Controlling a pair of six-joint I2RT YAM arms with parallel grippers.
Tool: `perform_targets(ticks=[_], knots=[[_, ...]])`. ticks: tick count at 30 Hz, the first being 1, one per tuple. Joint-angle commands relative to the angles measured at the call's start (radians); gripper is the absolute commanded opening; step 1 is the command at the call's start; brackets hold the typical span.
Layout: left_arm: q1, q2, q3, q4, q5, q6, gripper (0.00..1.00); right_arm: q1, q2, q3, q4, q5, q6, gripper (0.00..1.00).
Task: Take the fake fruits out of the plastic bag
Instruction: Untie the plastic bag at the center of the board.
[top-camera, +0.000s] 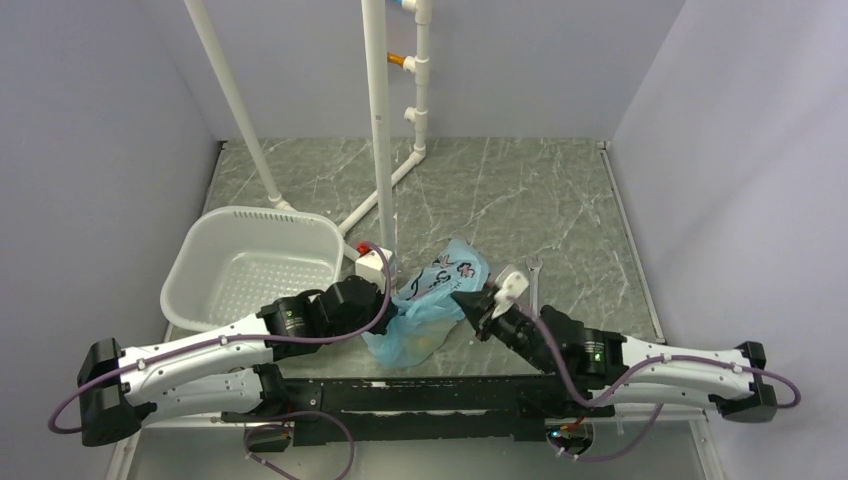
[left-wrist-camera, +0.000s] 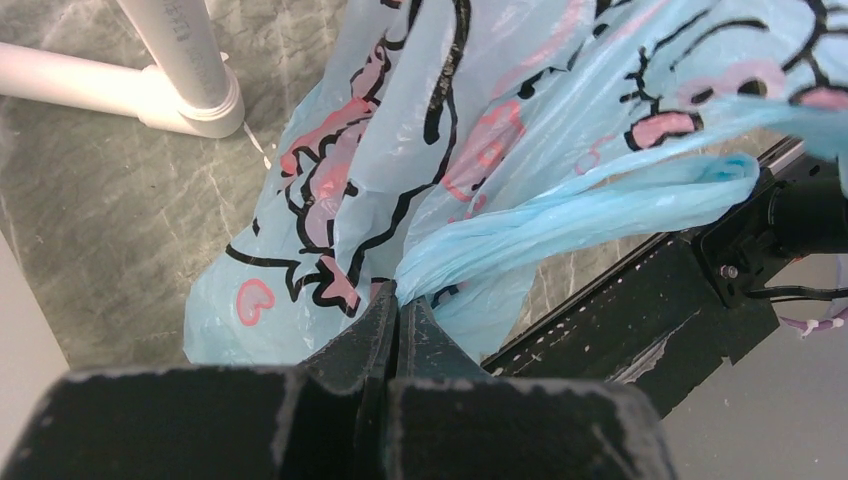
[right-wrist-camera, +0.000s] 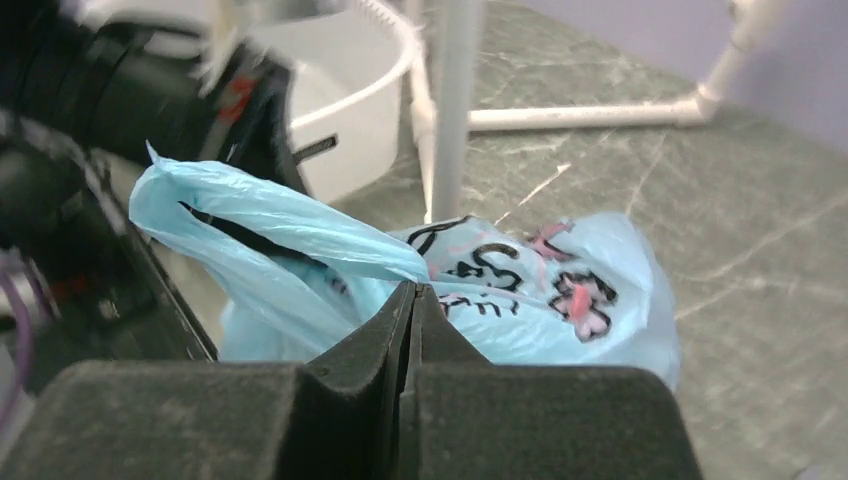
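The light-blue plastic bag (top-camera: 432, 305) with pink-and-black print lies crumpled on the marble table between my two arms. My left gripper (top-camera: 396, 300) is shut on a twisted strip of the bag (left-wrist-camera: 560, 215) at its left side, film pinched at the fingertips (left-wrist-camera: 385, 310). From the right, my right gripper (top-camera: 468, 300) is shut on a loop handle of the bag (right-wrist-camera: 290, 225), where it meets the printed body. The fake fruits are hidden inside the bag. Only a faint yellowish patch (top-camera: 430, 338) shows through its lower film.
A white perforated basket (top-camera: 250, 265) stands left of the bag. White pipe uprights (top-camera: 380, 130) rise just behind it, with a floor pipe (right-wrist-camera: 590, 115) running along the table. A metal wrench (top-camera: 533, 283) lies right of the bag. The black base rail (top-camera: 420, 395) is close in front.
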Motion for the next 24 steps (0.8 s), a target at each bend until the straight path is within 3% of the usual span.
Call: perform_targets(ticks=[1, 5, 6, 9, 12, 14, 18, 19, 21, 24], knots=[[0.005, 0.008, 0.006, 0.007, -0.022, -0.020, 0.00, -0.120, -0.032, -0.007, 0.019, 0.113, 0.507, 0.00], [0.005, 0.017, 0.016, 0.005, -0.025, -0.022, 0.00, -0.155, 0.086, 0.110, -0.446, 0.402, 1.063, 0.00], [0.005, 0.016, 0.018, 0.006, -0.024, -0.022, 0.00, -0.156, 0.122, 0.144, -0.594, 0.463, 1.275, 0.00], [0.005, 0.001, 0.012, 0.005, -0.020, -0.019, 0.00, -0.174, 0.221, 0.245, -0.989, 0.565, 1.660, 0.00], [0.005, -0.021, -0.008, 0.021, 0.001, -0.007, 0.00, -0.216, 0.303, 0.291, -1.188, 0.583, 1.807, 0.00], [0.005, -0.027, -0.016, 0.050, 0.040, 0.013, 0.00, -0.229, 0.319, 0.290, -1.085, 0.597, 1.623, 0.00], [0.005, -0.022, 0.015, 0.047, 0.064, 0.036, 0.00, -0.230, 0.181, 0.186, -0.518, 0.454, 0.973, 0.00], [0.005, -0.024, 0.022, 0.047, 0.074, 0.052, 0.05, -0.233, 0.120, 0.143, -0.421, 0.403, 0.853, 0.00], [0.006, -0.032, 0.033, 0.071, 0.114, 0.105, 0.35, -0.249, 0.020, 0.072, -0.313, 0.322, 0.738, 0.00], [0.018, -0.027, 0.108, 0.076, 0.215, 0.245, 0.61, -0.279, -0.013, 0.068, -0.296, 0.238, 0.695, 0.00]])
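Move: The right hand already pinches a handle of the plastic bag, whose middle lies about 12 cm ahead, 6 cm left and 20 cm below. The adjustable wrench is roughly 17 cm ahead of this hand and 11 cm right, the open-end wrench some 17 cm ahead and 19 cm right, both about 23 cm below. The left hand also pinches gathered plastic; the bag's middle is about 9 cm ahead, 8 cm right and 11 cm below, the pole's foot 17 cm straight ahead, 15 cm below. Keeping its pinch on the bag handle, the right hand sweeps about 10 cm to the right, away from the left hand, and some 6 cm forward, dipping about 7 cm and then lifting again by 2 or 3, while the wrist swings clockwise up to 60 degrees, tips down about 30 and eases part of the swing back. The left hand holds its pinch nearly in place at first, then edges about 1 cm up, right and back and opens its fingers about halfway around the gathered plastic late in the pull. ##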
